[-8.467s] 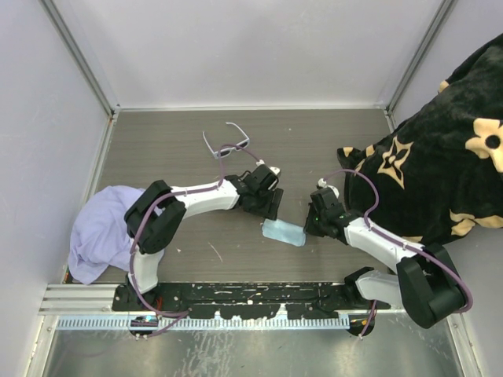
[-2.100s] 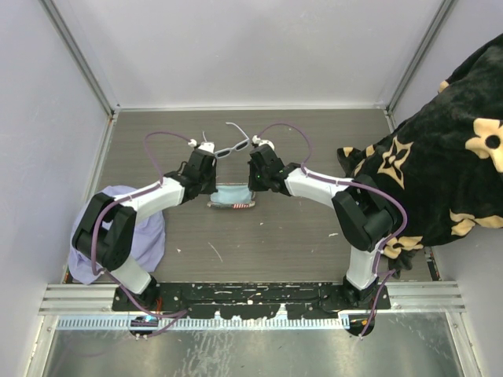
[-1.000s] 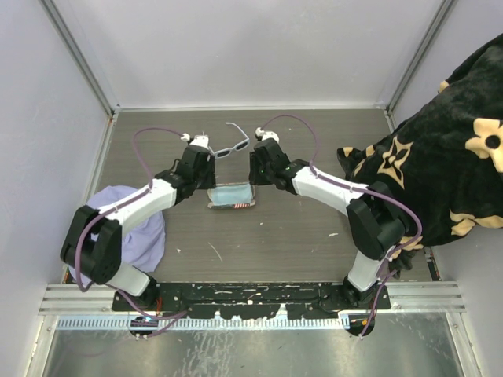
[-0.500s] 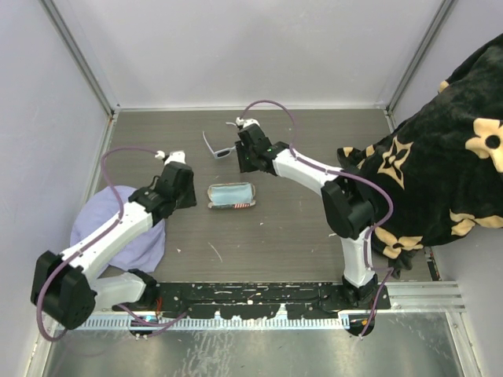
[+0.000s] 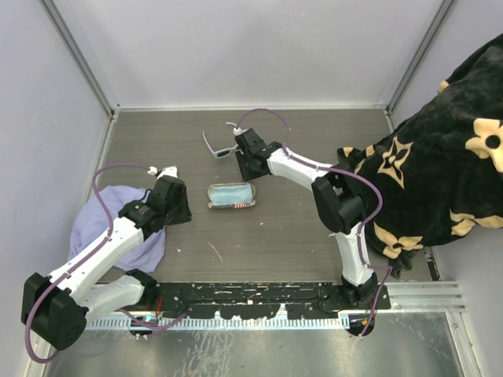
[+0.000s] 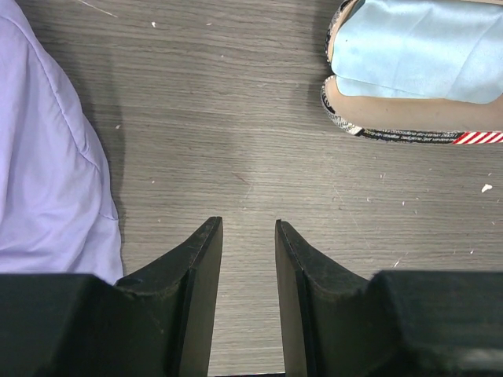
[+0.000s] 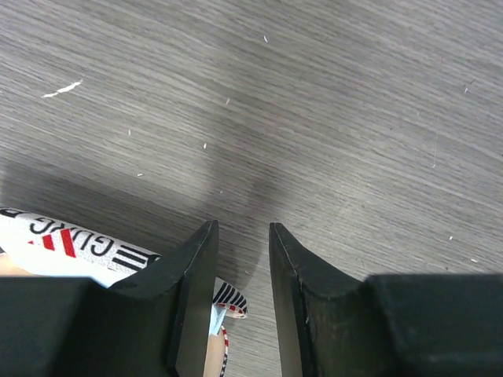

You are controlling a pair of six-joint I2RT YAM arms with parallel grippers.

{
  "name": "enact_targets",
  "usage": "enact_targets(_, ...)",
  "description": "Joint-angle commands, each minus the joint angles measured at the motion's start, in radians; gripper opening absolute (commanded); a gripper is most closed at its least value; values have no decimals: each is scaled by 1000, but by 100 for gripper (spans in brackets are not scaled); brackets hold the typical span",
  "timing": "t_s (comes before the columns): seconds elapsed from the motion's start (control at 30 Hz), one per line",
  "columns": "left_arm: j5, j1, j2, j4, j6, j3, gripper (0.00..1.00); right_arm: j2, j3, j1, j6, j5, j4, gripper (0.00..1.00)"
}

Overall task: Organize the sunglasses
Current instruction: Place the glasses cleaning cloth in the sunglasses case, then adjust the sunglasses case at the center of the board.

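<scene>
The sunglasses (image 5: 219,149), white-framed with dark lenses, lie on the wooden table behind the flag-patterned case (image 5: 233,206). They show in neither wrist view. A light blue cloth (image 5: 233,193) lies inside the case (image 6: 409,132). My right gripper (image 5: 247,167) hovers just right of the sunglasses and above the case's far right corner (image 7: 71,247), open with nothing between its fingers. My left gripper (image 5: 181,210) sits left of the case, open over bare table, nothing in its narrow gap. The blue cloth (image 6: 416,55) shows at the top right of the left wrist view.
A crumpled lilac cloth (image 5: 106,228) lies at the near left, under the left arm, and shows again as a lilac cloth (image 6: 43,157) beside the left fingers. A black flower-patterned blanket (image 5: 440,173) fills the right side. Grey walls (image 5: 236,47) close in the table.
My left gripper has narrowed and drawn back to the near left, away from the case. My right gripper has moved back and left beside the sunglasses, which sit slightly further left.
</scene>
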Motion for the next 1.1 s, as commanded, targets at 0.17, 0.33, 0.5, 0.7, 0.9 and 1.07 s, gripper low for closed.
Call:
enact_targets(0.17,35,7,-11,9,-19,-12,34,-113,-73,0,26,6,-6,38)
enact_targets(0.33,38,7,-15,15,-21,-23,34,-152,-116,10,41,15,-4,37)
enact_targets(0.5,38,7,-13,13,-22,-28,34,-192,-174,34,61,26,1,37)
enact_targets(0.7,41,6,-11,17,-20,-28,34,-228,-237,67,90,48,7,37)
enact_targets(0.9,42,7,-9,14,-15,-25,34,-250,-283,102,110,64,8,37)
enact_targets(1.07,36,7,-12,14,-12,-24,34,-270,-318,140,132,79,14,37)
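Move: Just past the far right corner of the opened case, the right hand has the case's middle about 7 cm back and 7 cm to its left, some 3 cm lower. The blue cleaning cloth already lies inside, centred on nearly that same spot. The sunglasses rest roughly 10 cm ahead and 7 cm left of this hand. From the left hand the case is about 10 cm ahead, 15 cm to the right and 7 cm below. Drawing back towards the base by about 9 cm, the right hand sweeps the case's right end nearer with its left finger against the outside of the far rim. It drifts some 2 cm to the right early on and ends about 2 cm lower after a small dip and rise; the fingers keep their part-open gap and grip nothing. ##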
